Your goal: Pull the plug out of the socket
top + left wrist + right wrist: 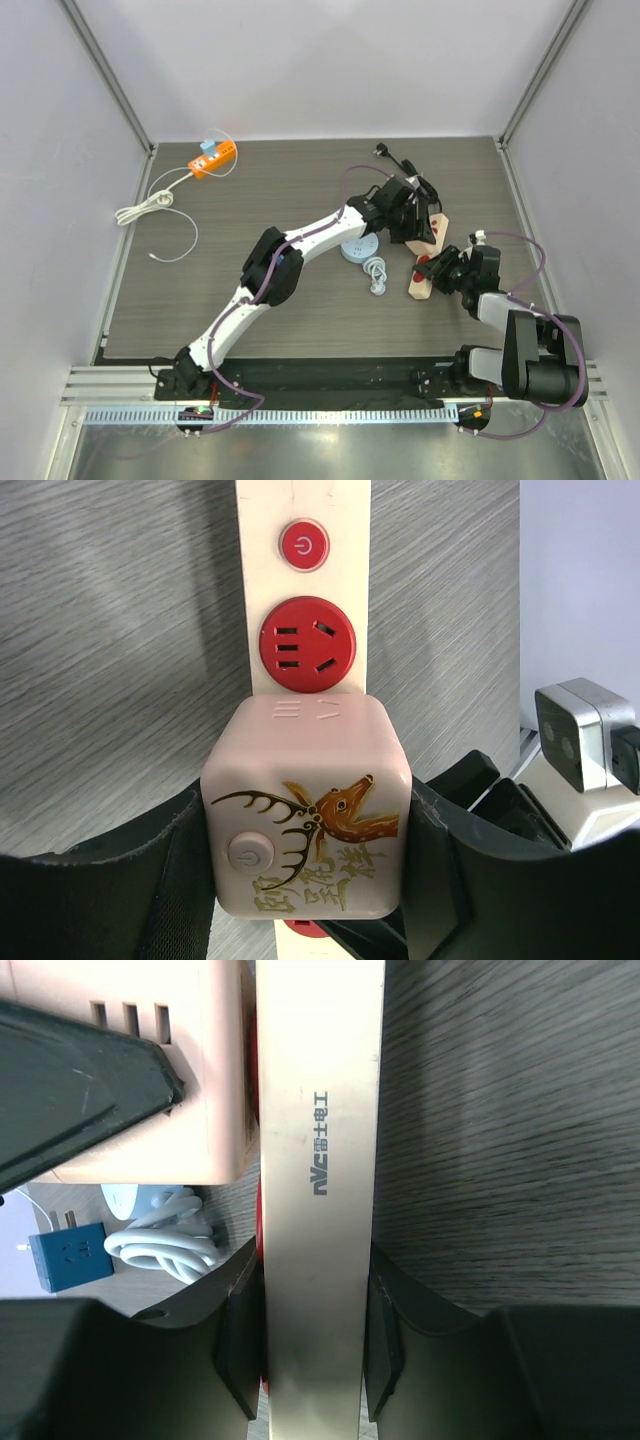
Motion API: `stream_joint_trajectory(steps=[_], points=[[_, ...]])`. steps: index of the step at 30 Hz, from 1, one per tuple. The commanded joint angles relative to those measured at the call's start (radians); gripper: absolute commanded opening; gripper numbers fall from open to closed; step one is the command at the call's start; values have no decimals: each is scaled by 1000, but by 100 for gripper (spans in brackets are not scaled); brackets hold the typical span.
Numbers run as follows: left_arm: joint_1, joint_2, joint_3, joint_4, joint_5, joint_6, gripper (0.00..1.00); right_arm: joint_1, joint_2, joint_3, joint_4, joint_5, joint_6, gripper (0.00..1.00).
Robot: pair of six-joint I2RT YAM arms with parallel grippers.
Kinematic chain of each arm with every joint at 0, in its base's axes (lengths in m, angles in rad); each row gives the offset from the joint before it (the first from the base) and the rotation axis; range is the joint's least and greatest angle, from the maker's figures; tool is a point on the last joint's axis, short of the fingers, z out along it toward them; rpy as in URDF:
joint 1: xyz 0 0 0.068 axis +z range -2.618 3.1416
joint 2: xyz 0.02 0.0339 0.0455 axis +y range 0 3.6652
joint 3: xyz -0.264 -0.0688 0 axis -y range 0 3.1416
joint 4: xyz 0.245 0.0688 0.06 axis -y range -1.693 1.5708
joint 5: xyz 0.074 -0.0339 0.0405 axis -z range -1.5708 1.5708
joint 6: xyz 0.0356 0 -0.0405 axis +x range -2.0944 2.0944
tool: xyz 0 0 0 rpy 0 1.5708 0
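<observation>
The plug is a pink cube adapter with a deer picture. It sits on a cream power strip, just below a red socket. My left gripper is shut on the cube's two sides. In the right wrist view the cube lies close against the strip's face. My right gripper is shut on the strip's socket face and back near its end. In the top view the left gripper covers the cube, and the right gripper holds the strip.
A round blue-white device and a coiled white cable lie just left of the strip. A black plug and cord lie behind it. An orange socket block with a white cable is at the far left.
</observation>
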Motion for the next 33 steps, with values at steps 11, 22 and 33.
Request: stream_joint_trajectory(steps=[11,22,33], points=[[41,-335,-419,461,-4,-71,0,-92,35,35,36,37,33,1],[24,-472,-449,337,-92,50,0,-93,43,60,-30,95,9,1],[33,-631,-705,532,-107,42,0,-96,44,67,-56,112,16,1]])
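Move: The plug sits right in the left fingers, still on the socket strip, whose middle is roughly 4 cm to the right, 2 cm nearer and 3 cm lower. The white disc socket lies about 13 cm left and 2 cm back, the white cord coil some 10 cm left and 8 cm back, both around 6 cm below. From the right hand, gripping the strip 2 cm short of its middle, the plug is some 6 cm ahead, 3 cm left and 4 cm up. The plug, still pinched in the left fingers, is pulled left and up by about 5 cm and 4 cm, with the left wrist turning some 10 degrees counter-clockwise. The right hand keeps its grip on the socket strip but is drawn along after it, roughly 2 cm left and 2 cm up, swinging about 10 degrees the same way. ##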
